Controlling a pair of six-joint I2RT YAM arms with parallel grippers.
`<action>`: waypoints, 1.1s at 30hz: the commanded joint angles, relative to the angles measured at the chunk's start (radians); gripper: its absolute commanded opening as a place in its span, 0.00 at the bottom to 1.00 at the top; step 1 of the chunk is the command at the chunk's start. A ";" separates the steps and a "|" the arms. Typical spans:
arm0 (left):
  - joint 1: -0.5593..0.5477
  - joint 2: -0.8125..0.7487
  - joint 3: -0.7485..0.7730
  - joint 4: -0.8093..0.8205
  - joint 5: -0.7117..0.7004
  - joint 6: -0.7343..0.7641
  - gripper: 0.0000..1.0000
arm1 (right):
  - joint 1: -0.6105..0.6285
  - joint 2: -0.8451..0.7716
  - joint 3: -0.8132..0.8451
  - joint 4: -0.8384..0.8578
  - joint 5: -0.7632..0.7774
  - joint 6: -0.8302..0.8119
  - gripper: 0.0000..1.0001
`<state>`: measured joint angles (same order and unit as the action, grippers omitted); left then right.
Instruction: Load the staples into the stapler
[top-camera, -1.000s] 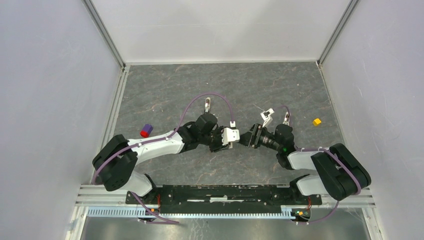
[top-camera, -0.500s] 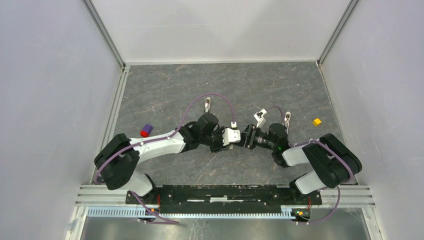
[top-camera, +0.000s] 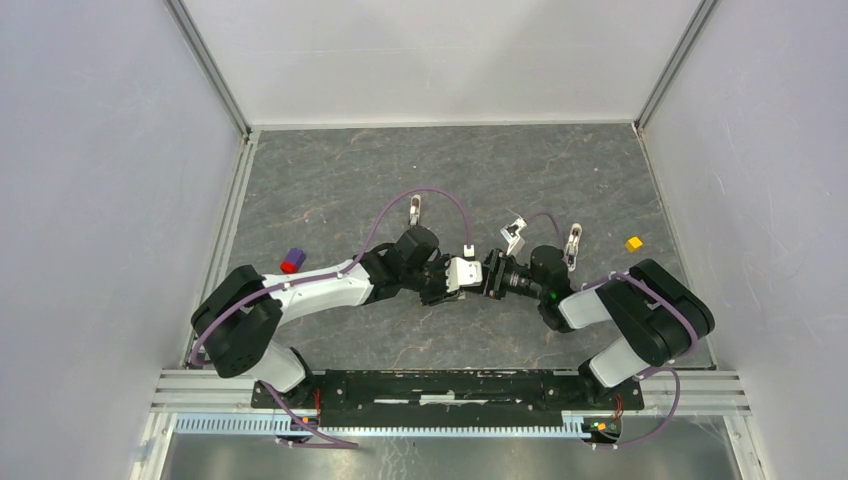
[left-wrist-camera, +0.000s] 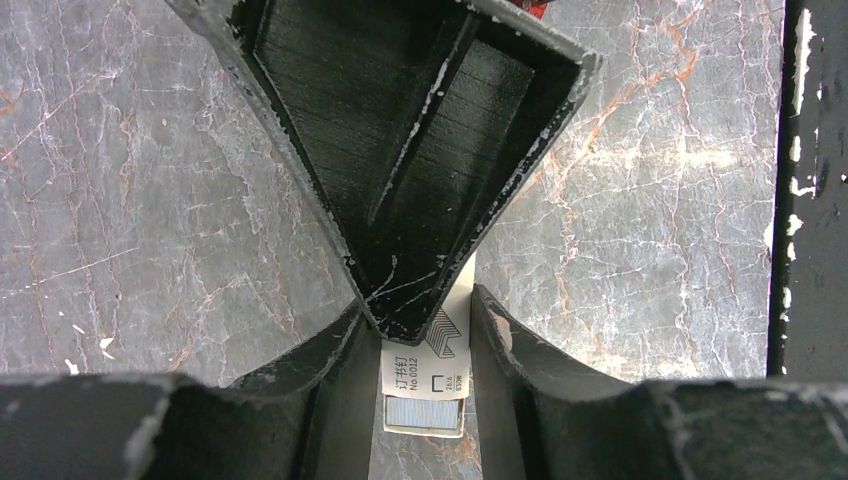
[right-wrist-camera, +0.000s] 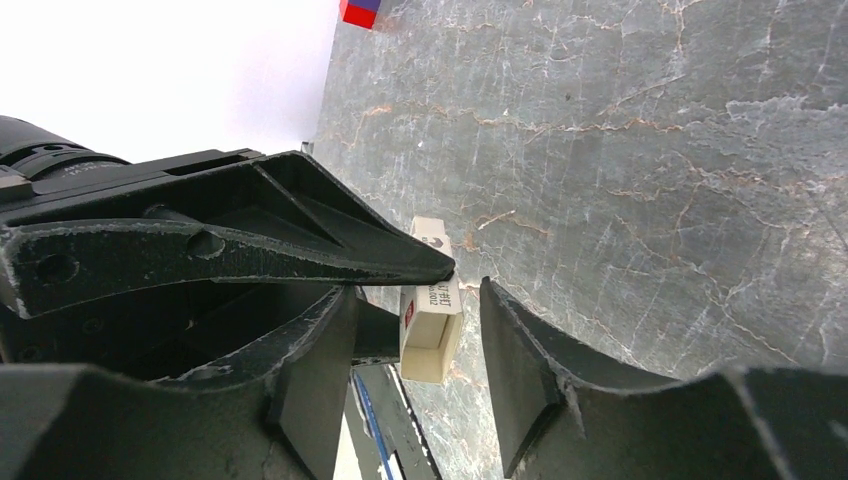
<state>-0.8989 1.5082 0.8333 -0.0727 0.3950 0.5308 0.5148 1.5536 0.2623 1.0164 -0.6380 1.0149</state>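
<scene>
The staples box, small and white with dark print, is pinched between the fingers of my left gripper above the table's middle. In the left wrist view the box shows a grey staple strip at its open end. My left gripper is shut on it. My right gripper faces it from the right. In the right wrist view the box sits between the fingers of my right gripper, which is open, with a gap on both sides. A small purple-and-red object lies left; I cannot tell whether it is the stapler.
A yellow cube lies at the right of the grey stone tabletop. White walls enclose the table on three sides. The black base rail runs along the near edge.
My right gripper has moved left up to the box, and its jaws have narrowed around it. The left gripper has stayed put, still holding the box.
</scene>
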 joint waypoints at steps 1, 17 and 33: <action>-0.007 -0.017 0.036 0.022 0.012 0.040 0.42 | 0.011 0.008 0.027 0.050 0.028 0.007 0.53; -0.011 -0.034 0.030 0.027 -0.019 0.031 0.42 | 0.027 -0.007 0.009 0.045 0.063 0.011 0.41; -0.012 -0.059 0.016 0.023 -0.070 0.032 0.49 | 0.027 0.001 -0.020 0.131 0.031 0.058 0.25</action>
<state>-0.9066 1.4925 0.8349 -0.0738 0.3496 0.5331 0.5358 1.5539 0.2481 1.0531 -0.5835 1.0492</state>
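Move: Just off the right fingertips, the staple box lies about 2 cm to the right hand's left and roughly level with it, one finger over its top face. From that hand, one silver stapler piece lies some 8 cm ahead and 21 cm to the right, the other about 15 cm ahead and 11 cm left, both roughly 8 cm lower. The left hand already holds the box, its middle about 1 cm below the hand point. Closing on the right-hand end of the staple box, the right fingers narrow to about half their gap and pinch its sleeve from above and below, while that hand stays in place. The left hand, nearly still, keeps its fingers on the box and at the very end eases up and forward by about half a centimetre, just starting to loosen. ##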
